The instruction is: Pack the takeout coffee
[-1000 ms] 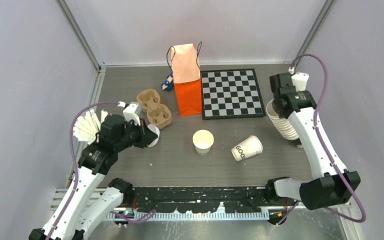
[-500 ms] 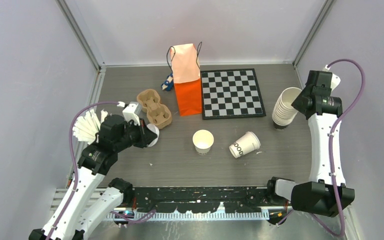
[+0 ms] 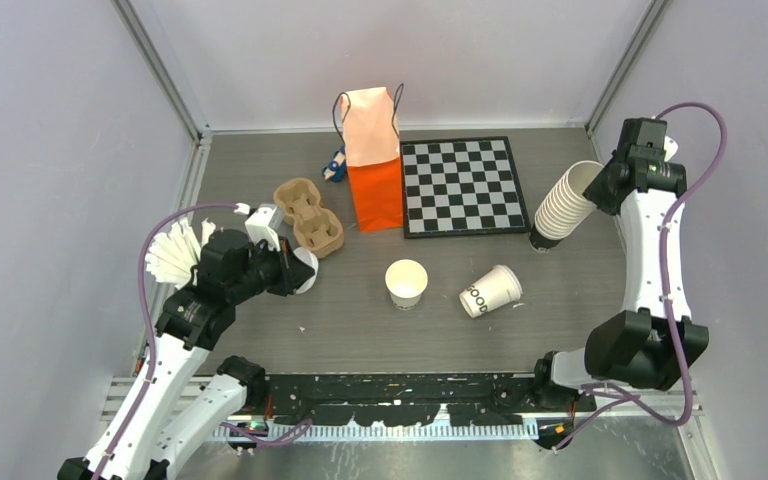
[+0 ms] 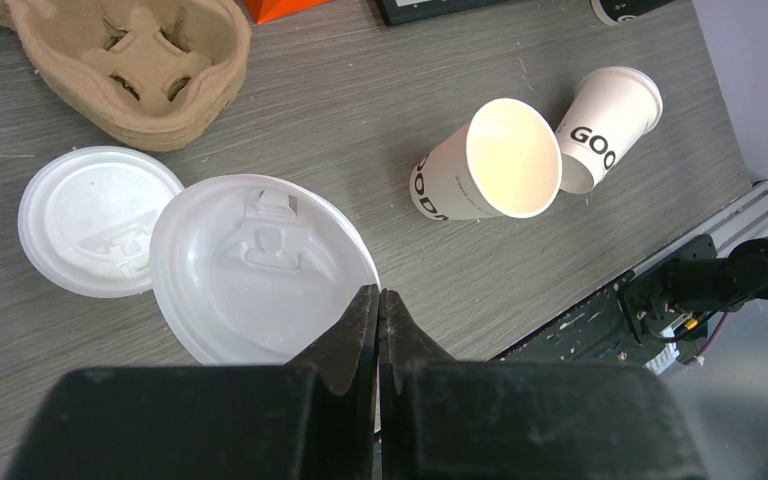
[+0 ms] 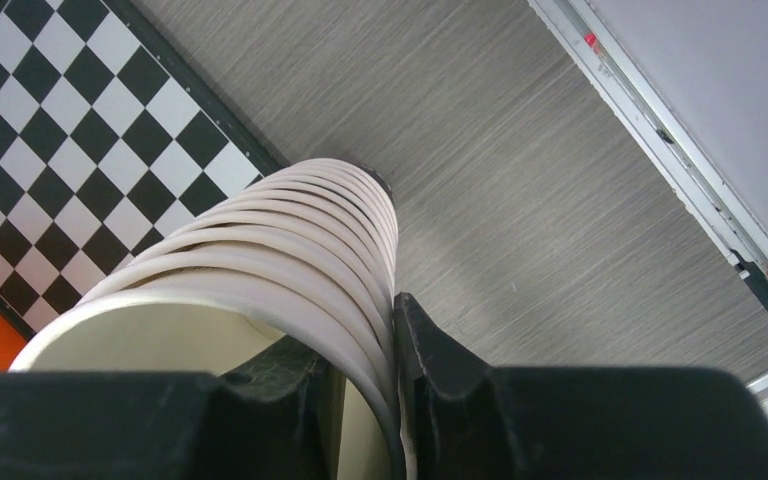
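Note:
One lidded takeout coffee shows in view. My left gripper (image 3: pixel 295 272) (image 4: pixel 380 296) is shut on the edge of a loose white sip lid (image 4: pixel 260 265), held well above the table, with a second lid (image 4: pixel 95 235) below. A lidless white cup (image 3: pixel 406 282) stands upright mid-table. The lidded cup (image 3: pixel 490 291) lies on its side to its right. My right gripper (image 3: pixel 605 185) (image 5: pixel 370 340) grips the rim of a tall stack of white cups (image 3: pixel 563 205) (image 5: pixel 290 240), one finger inside the top cup. The stack leans right. The orange paper bag (image 3: pixel 373 160) stands at the back.
A brown pulp cup carrier (image 3: pixel 308 215) sits left of the bag. A chessboard (image 3: pixel 463 186) lies to the bag's right, and the stack's foot rests by its near right corner. A fan of white pieces (image 3: pixel 172 255) lies at the left edge. A small blue object (image 3: pixel 336 165) sits behind the carrier.
My right arm swung slightly back with the cup stack, which now leans right. The cup on its side rolled slightly left. The left arm stayed put.

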`<move>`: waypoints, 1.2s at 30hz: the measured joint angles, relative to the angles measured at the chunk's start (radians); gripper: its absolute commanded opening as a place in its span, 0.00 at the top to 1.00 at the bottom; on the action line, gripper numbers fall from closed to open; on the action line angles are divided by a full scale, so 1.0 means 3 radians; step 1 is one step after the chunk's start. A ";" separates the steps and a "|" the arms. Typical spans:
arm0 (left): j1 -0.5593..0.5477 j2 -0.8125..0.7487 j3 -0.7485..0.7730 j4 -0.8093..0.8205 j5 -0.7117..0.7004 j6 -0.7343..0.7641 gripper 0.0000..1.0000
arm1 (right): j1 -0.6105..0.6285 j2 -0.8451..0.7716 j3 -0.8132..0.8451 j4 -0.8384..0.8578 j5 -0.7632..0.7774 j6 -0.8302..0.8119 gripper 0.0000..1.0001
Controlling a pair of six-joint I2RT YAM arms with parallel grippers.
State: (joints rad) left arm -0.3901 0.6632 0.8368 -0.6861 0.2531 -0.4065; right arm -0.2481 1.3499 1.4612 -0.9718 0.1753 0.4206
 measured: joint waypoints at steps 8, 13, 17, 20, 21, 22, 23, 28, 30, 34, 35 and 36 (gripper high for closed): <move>0.0000 0.0000 0.0000 0.0000 -0.0022 0.0001 1.00 | 0.0000 0.0444 0.0463 -0.0158 0.0048 -0.0011 0.61; 0.0000 0.0000 0.0000 0.0000 -0.0033 0.0003 1.00 | 0.0000 0.0557 0.0703 -0.0351 0.0107 -0.0029 0.39; 0.0000 -0.0001 0.0000 0.0000 -0.0036 0.0003 1.00 | 0.0000 0.0579 0.1030 -0.0523 0.0121 -0.0062 0.26; 0.0000 -0.0006 0.0000 0.0000 -0.0037 0.0003 1.00 | 0.0000 0.0558 0.1270 -0.0628 0.0099 -0.0072 0.23; 0.0000 -0.0010 0.0000 0.0000 -0.0037 0.0004 1.00 | 0.0000 0.0535 0.1308 -0.0650 0.0078 -0.0072 0.23; 0.0000 -0.0014 0.0000 0.0000 -0.0037 0.0004 1.00 | 0.0000 0.0511 0.1324 -0.0673 0.0061 -0.0072 0.23; 0.0000 -0.0018 0.0000 0.0000 -0.0037 0.0004 1.00 | 0.0001 0.0476 0.1325 -0.0701 0.0027 -0.0071 0.23; 0.0000 -0.0023 -0.0001 0.0001 -0.0022 0.0010 1.00 | 0.0155 0.0065 0.1116 -0.0774 -0.0113 -0.0006 0.23; 0.0000 -0.0020 -0.0008 0.0004 0.0022 0.0010 1.00 | 0.0394 -0.0181 0.0946 -0.0782 -0.0116 0.0036 0.24; 0.0000 0.0004 -0.0038 0.0074 0.0251 -0.0025 1.00 | 0.1114 -0.0601 0.0557 -0.0748 -0.0161 0.0168 0.25; 0.0000 0.0010 -0.0057 0.0131 0.0357 -0.0050 1.00 | 0.1242 -0.0680 0.0436 -0.0707 -0.0214 0.0193 0.25; 0.0000 0.0019 -0.0081 0.0198 0.0482 -0.0099 1.00 | 0.1401 -0.0813 0.0203 -0.0581 -0.0334 0.0238 0.25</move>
State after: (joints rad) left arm -0.3901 0.6689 0.8124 -0.6266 0.3977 -0.4362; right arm 0.1722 1.1061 1.5223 -1.1461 0.0750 0.4919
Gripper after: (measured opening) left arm 0.009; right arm 0.748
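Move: Astride the near right rim of the standing cup stack, the right hand has the stack's middle 2 cm ahead, 4 cm left and 8 cm below. The lying lidded cup is roughly 17 cm left, 11 cm back and 13 cm down; the open standing cup is some 35 cm left, 10 cm back and 12 cm below. The left hand, holding a lid, has that open cup about 20 cm right, 2 cm ahead, 10 cm below. Easing forward some 2.5 cm at the stack's rim, the right hand spreads its fingers wide and rises clear by about 8 cm, then swings left about 15 cm and back 8 cm towards the lying cup, turning some 25 degrees counter-clockwise and starting to sink. Late on, the left hand, lid still pinched, drifts about 2 cm right. ##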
